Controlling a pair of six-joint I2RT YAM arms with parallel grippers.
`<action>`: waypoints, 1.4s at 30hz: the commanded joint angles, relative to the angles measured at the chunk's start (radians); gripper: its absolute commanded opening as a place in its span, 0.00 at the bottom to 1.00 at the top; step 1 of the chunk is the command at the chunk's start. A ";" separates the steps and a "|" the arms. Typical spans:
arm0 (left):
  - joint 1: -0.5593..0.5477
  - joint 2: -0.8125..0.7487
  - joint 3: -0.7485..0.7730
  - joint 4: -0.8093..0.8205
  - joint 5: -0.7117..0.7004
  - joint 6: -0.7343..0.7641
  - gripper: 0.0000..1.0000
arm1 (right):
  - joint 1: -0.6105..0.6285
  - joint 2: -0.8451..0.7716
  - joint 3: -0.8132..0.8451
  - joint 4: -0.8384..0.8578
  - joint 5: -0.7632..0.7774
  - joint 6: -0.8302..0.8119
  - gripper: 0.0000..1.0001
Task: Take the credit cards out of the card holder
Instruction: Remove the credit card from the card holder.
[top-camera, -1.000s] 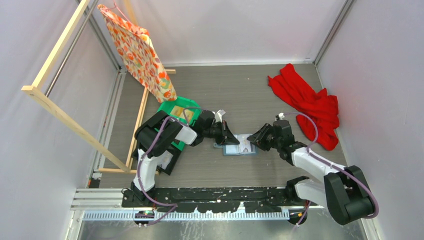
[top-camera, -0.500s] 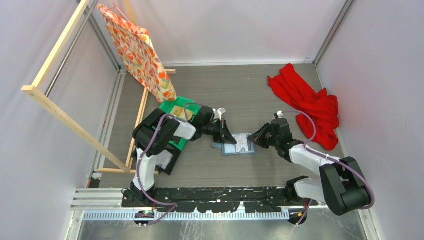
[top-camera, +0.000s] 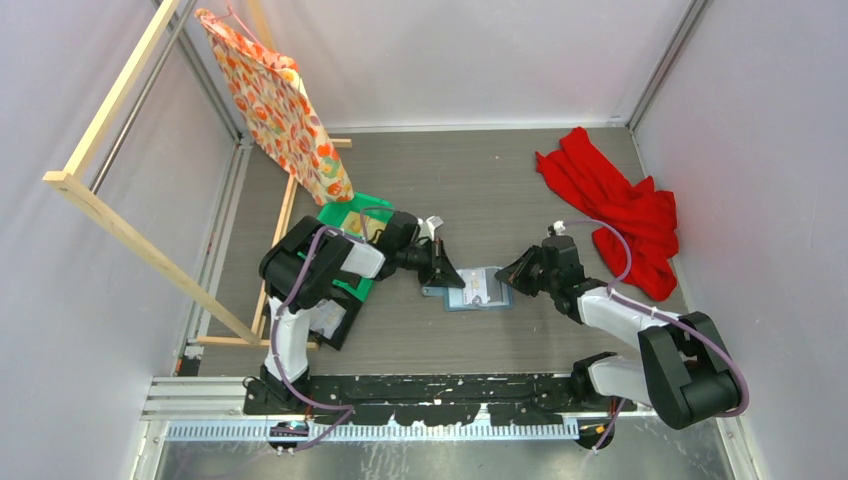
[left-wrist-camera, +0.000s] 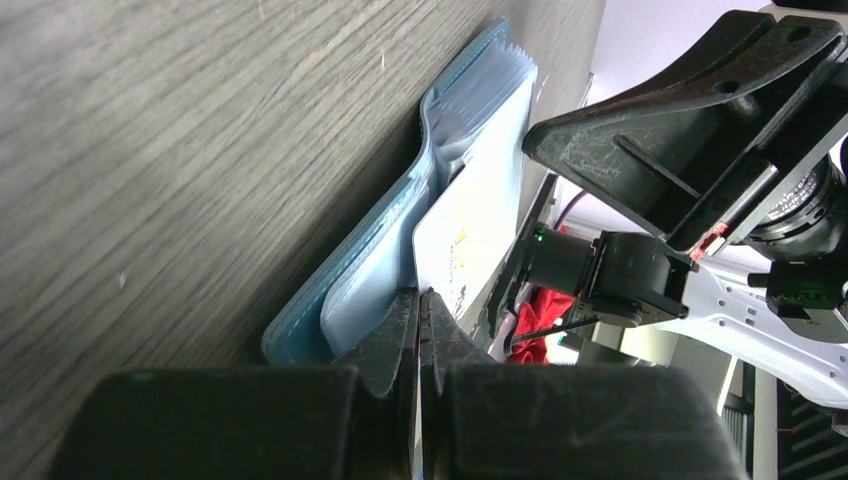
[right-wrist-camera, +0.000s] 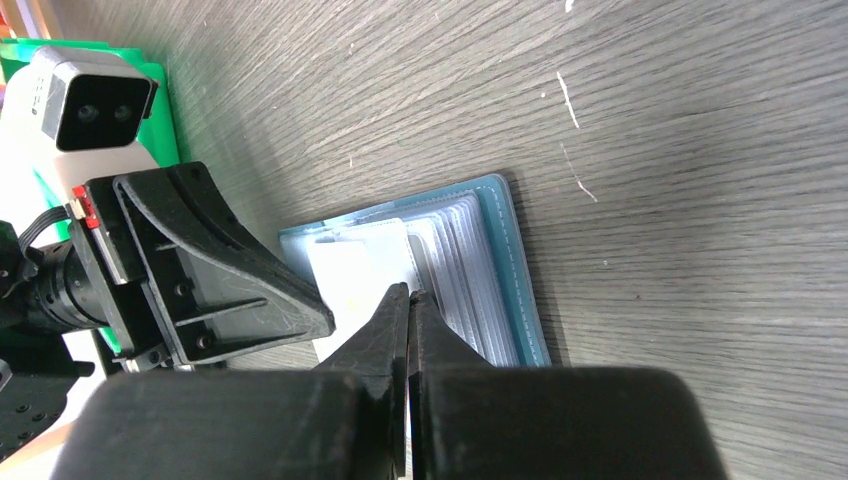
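The blue-teal card holder (top-camera: 480, 305) lies open on the table between both arms, its clear sleeves fanned (right-wrist-camera: 470, 270). A whitish credit card (top-camera: 478, 288) sticks out of it, tilted up at its left end. My left gripper (top-camera: 447, 278) is shut on that card's edge (left-wrist-camera: 470, 230), its fingertips (left-wrist-camera: 420, 295) pressed together with a thin pale strip between them. My right gripper (top-camera: 503, 279) is shut (right-wrist-camera: 410, 292) where the card's right edge meets the sleeves. It appears to pinch a sleeve page, though I cannot tell this from the card itself. No dark card shows.
A green bin (top-camera: 350, 215) sits just behind the left arm. A red cloth (top-camera: 610, 205) lies at the back right. A wooden frame (top-camera: 130, 240) with a patterned bag (top-camera: 280, 100) stands along the left side. Both grippers' heads nearly face each other over the holder.
My right gripper has shut at the holder's sleeves. My left gripper drew slightly left with the white card, and the holder shifted a little left.
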 joint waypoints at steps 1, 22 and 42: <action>0.018 -0.059 -0.048 0.008 -0.012 0.016 0.01 | 0.006 0.023 -0.028 -0.139 0.082 -0.037 0.01; 0.019 0.024 -0.075 0.216 0.021 -0.123 0.36 | 0.007 0.022 -0.031 -0.128 0.063 -0.037 0.01; 0.008 0.036 -0.083 0.364 -0.016 -0.193 0.36 | 0.006 0.015 -0.034 -0.131 0.062 -0.035 0.01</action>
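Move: The white card's middle lies about 3 cm to the left hand's right, straight ahead 0 and a centimetre below; its near edge is already at the shut fingertips. The open card holder under it is centred 4 cm right, level fore and aft. The green tray stands roughly 19 cm left and 9 cm farther out. From the right hand, already shut on the holder's sleeve side, the card's middle is some 5 cm left and 2 cm back. The left fingertips, still on the card's edge, drag it about 1 cm more to the left, then open by roughly a third and let go of it. The hand eases back right some 1 cm and rises about 1 cm, its fingers levelling by 5 degrees, the card's corner between the parted tips. The right hand stays still, shut, holding the holder down. ##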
